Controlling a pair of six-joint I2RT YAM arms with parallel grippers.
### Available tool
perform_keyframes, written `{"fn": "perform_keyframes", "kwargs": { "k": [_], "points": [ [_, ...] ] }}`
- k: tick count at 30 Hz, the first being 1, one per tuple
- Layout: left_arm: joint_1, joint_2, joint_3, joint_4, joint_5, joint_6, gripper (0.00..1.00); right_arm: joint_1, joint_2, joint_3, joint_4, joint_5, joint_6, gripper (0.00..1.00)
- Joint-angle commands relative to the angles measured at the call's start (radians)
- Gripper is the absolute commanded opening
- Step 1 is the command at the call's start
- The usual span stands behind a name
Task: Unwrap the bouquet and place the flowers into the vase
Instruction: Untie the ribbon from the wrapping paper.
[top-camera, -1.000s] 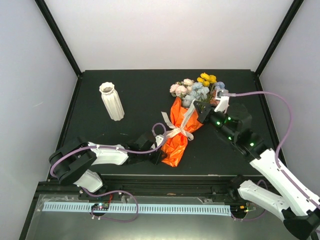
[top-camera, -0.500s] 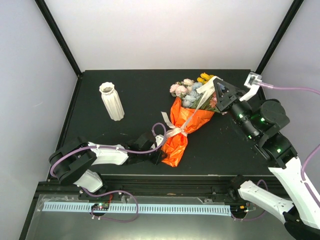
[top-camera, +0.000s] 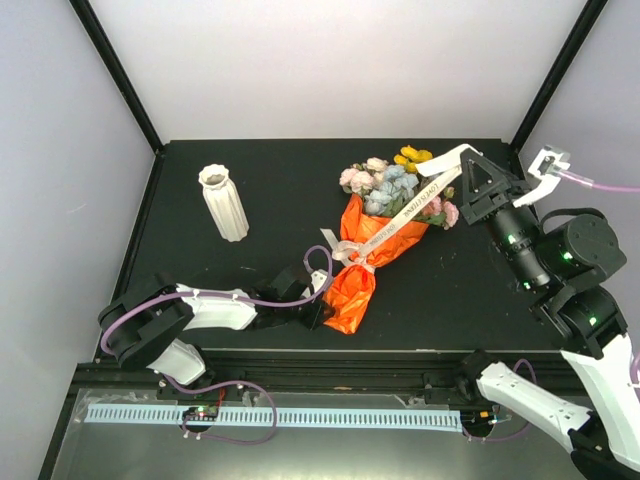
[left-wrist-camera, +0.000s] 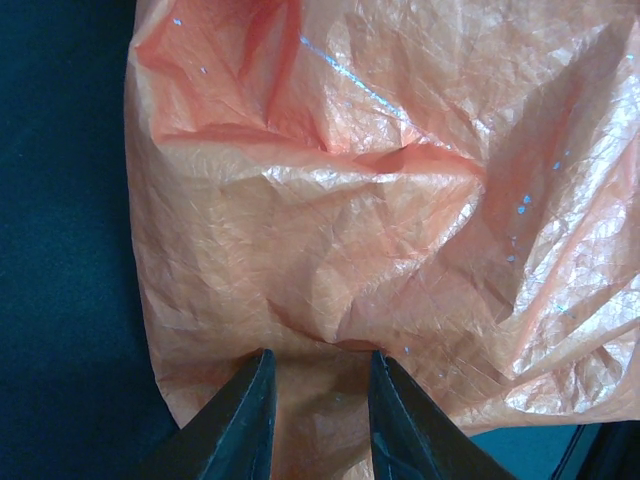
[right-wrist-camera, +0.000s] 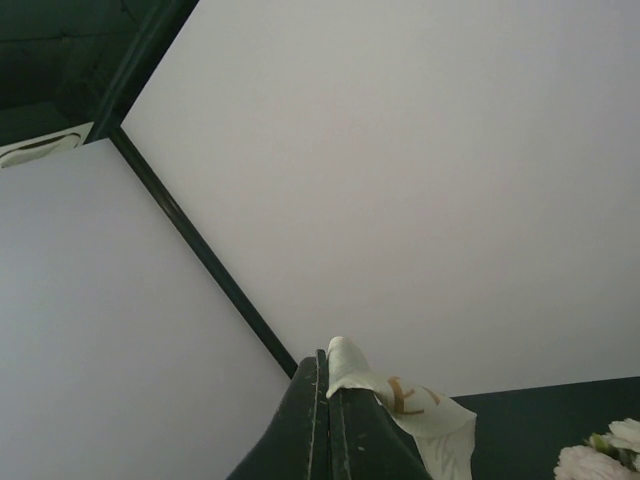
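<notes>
The bouquet lies on the black table, wrapped in orange paper. Its flowers point toward the back, and a few blooms peek in at the right wrist view's corner. My left gripper is at the bundle's near tip, its jaws closed round a bulge of the paper. A cream ribbon runs taut from the bundle's waist up to my right gripper, which is raised at the right and shut on the ribbon's end. The ribbed off-white vase stands upright at the left.
White enclosure walls with black corner posts ring the table. The table's front edge runs just below my left arm. A purple cable loops over the left wrist, close to the bouquet's near end.
My right gripper has swung up and to the right with the ribbon end, drawing the ribbon out straight and loosening the bow. The left gripper and bouquet base stayed put.
</notes>
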Motion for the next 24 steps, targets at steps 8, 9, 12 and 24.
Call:
{"fn": "perform_keyframes", "kwargs": {
  "k": [8,9,12,24],
  "points": [
    [-0.011,-0.134,0.067,-0.102,0.043,-0.070,0.41,0.003,-0.011,-0.170,0.007,-0.192,0.010,0.01],
    [-0.011,-0.154,0.085,-0.138,0.026,-0.070,0.42,0.002,-0.019,-0.199,0.058,-0.251,0.024,0.01],
    [-0.011,-0.225,0.125,-0.223,-0.037,-0.073,0.46,0.002,-0.007,-0.247,0.179,-0.421,0.078,0.01],
    [0.028,-0.714,0.209,-0.579,-0.483,-0.014,0.69,0.019,0.227,-0.194,0.297,-0.738,0.170,0.01]
  ]
}}
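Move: The ribbon's knot lies about 12 cm ahead and 6 cm right of the left hand, roughly level with its fingers at the wrap's lower end. The ribbon's loose tail is some 17 cm straight ahead. From the raised right hand, already holding the other ribbon end, the knot is about 8 cm ahead, 17 cm left and 50 cm below; the flowers are some 25 cm ahead, 9 cm left and 45 cm below. The ribbon end, still pinched in the shut right fingers, is brought down about 10 cm and then swept some 13 cm left towards the knot, the wrist turning counter-clockwise. Meanwhile the left hand comes free of the wrap's lower end and rises about 17 cm, drifting left late on, its fingers opening wider and tilting up. ##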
